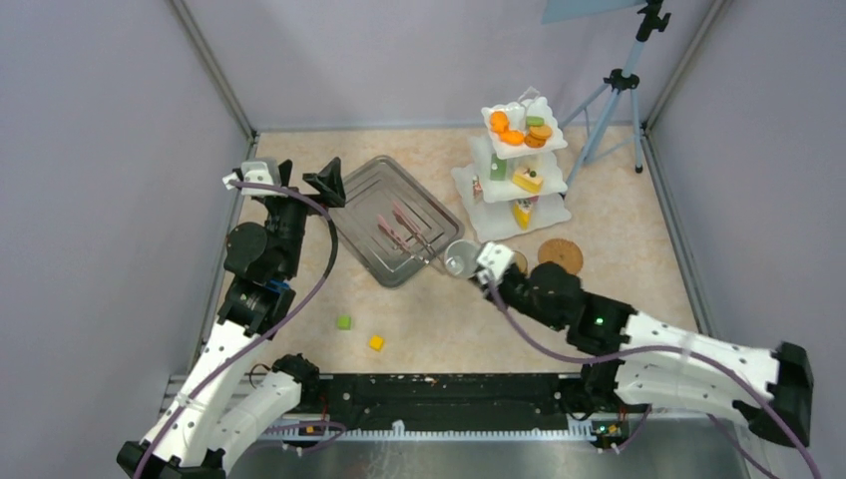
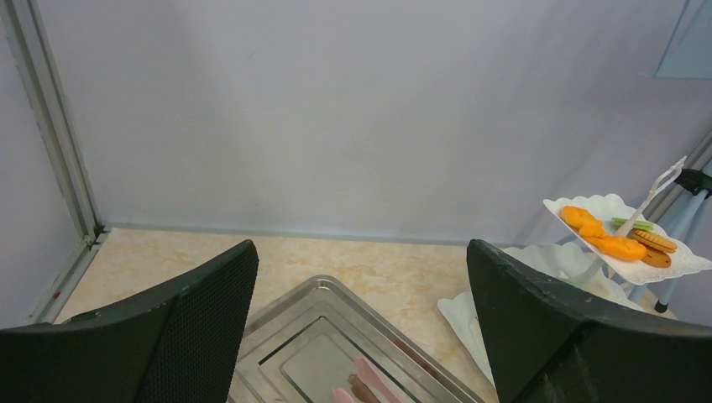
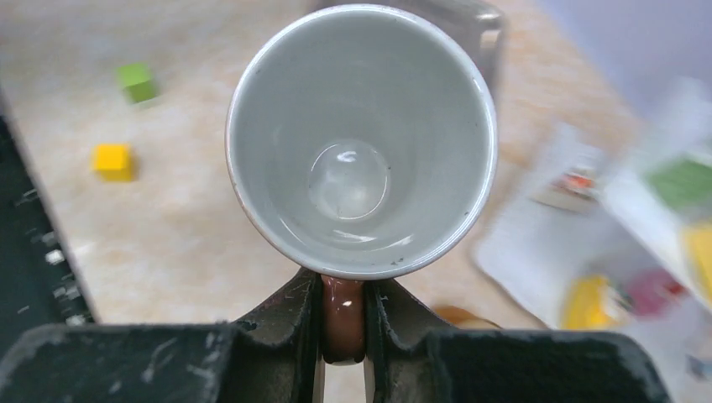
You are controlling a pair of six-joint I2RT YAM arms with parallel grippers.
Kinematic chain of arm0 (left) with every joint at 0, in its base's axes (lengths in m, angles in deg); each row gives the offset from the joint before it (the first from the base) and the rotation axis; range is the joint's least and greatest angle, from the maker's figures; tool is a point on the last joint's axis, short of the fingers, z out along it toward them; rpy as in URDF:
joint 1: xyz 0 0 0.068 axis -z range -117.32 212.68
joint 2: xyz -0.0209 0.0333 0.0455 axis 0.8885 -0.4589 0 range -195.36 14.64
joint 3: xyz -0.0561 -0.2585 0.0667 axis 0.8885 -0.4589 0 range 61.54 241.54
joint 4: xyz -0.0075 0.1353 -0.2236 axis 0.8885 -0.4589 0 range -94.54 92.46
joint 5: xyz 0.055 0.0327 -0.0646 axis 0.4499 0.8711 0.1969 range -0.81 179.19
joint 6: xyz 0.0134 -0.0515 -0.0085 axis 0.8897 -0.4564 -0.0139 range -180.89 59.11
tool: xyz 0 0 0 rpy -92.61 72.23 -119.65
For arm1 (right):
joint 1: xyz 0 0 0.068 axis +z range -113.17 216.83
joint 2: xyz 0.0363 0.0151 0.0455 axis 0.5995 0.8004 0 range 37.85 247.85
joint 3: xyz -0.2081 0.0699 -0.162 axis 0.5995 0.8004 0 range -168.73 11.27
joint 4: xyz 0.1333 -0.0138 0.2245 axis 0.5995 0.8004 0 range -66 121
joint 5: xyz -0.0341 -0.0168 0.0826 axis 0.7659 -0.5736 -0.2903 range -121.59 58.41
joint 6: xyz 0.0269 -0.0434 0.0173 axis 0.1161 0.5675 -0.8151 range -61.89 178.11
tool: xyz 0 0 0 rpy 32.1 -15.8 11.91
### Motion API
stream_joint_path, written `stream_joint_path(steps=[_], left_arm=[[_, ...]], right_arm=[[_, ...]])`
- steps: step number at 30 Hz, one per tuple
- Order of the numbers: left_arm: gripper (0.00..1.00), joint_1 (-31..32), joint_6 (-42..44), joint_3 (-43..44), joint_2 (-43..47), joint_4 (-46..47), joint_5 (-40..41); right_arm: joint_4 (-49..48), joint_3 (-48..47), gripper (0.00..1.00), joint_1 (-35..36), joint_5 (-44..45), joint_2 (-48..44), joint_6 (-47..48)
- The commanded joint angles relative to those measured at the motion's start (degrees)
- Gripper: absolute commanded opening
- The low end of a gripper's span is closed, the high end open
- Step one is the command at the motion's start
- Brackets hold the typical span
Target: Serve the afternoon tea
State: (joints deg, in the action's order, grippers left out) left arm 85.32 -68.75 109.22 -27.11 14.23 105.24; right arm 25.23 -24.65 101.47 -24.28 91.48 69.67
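Note:
My right gripper [image 3: 342,323] is shut on the brown handle of a small cup [image 3: 361,138], empty and white inside; from above the cup [image 1: 460,257] sits just off the tray's right corner. A brown woven mat [image 1: 560,255] lies to its right, and a second cup, on a coaster, peeks out beside the right wrist [image 1: 520,261]. The white three-tier stand [image 1: 519,170] at the back right carries orange rounds [image 1: 511,130] on top and a yellow cake wedge [image 1: 528,180] lower down. My left gripper [image 2: 361,336] hangs open over the tray's left corner, holding nothing.
A grey steel tray [image 1: 369,190] with pink tongs [image 1: 409,232] lies at the back centre. A green cube [image 1: 343,322] and a yellow cube [image 1: 376,342] sit near the front. A tripod [image 1: 614,95] stands behind the stand. Grey walls enclose the table.

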Motion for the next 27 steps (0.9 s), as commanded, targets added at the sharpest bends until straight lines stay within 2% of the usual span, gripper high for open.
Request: stream_joint_path(steps=[1, 4, 8, 10, 13, 15, 18, 19, 27], left_arm=[[0.99, -0.03, -0.54, 1.40, 0.57, 1.06, -0.50], [0.99, 0.03, -0.74, 1.37, 0.54, 0.99, -0.74], [0.99, 0.02, -1.17, 1.41, 0.47, 0.95, -1.32], [0.99, 0.04, -1.12, 1.38, 0.34, 0.97, -1.28], [0.99, 0.01, -0.78, 1.29, 0.09, 1.06, -0.73], [0.99, 0.08, -0.76, 1.29, 0.12, 1.06, -0.67], [0.99, 0.26, -0.61, 1.19, 0.48, 1.12, -0.49], [0.99, 0.37, -0.40, 1.17, 0.45, 1.22, -0.21], [0.99, 0.57, -0.28, 1.27, 1.09, 1.17, -0.01]], right_arm=[[8.63, 3.14, 0.00, -4.55, 15.62, -18.49, 2.34], [14.66, 4.10, 0.00, -9.68, 13.34, -28.50, 4.92], [13.45, 6.06, 0.00, -18.34, 18.41, -32.09, 1.63], [12.89, 5.84, 0.00, -22.22, 19.93, -29.20, 0.37], [11.45, 6.13, 0.00, -28.92, 16.22, -20.73, 1.22], [9.21, 7.43, 0.00, -35.75, 9.90, -16.65, 1.64], [4.31, 9.55, 0.00, -47.80, -4.95, -12.90, -0.27], [2.98, 10.03, 0.00, -51.19, -6.77, -11.81, -0.78], [0.70, 9.36, 0.00, -53.15, -7.49, -0.86, 0.93]])
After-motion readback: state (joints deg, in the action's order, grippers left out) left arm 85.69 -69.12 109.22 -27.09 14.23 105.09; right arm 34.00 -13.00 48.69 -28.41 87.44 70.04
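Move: The right hand already holds the grey cup by its handle; the empty ribbed coaster lies about 24 cm to its right, 11 cm ahead and 19 cm below. The orange cup on its coaster stands about 13 cm right, 9 cm ahead and 15 cm below. The cake stand's bottom plate is roughly 25 cm ahead, 12 cm right and 18 cm below. From the idle left hand the ribbed coaster is some 50 cm right, 2 cm back and 40 cm below. Right hand swings its cup about 25 cm right, 10 forward, clockwise, rising, then sinking over the ribbed coaster. ##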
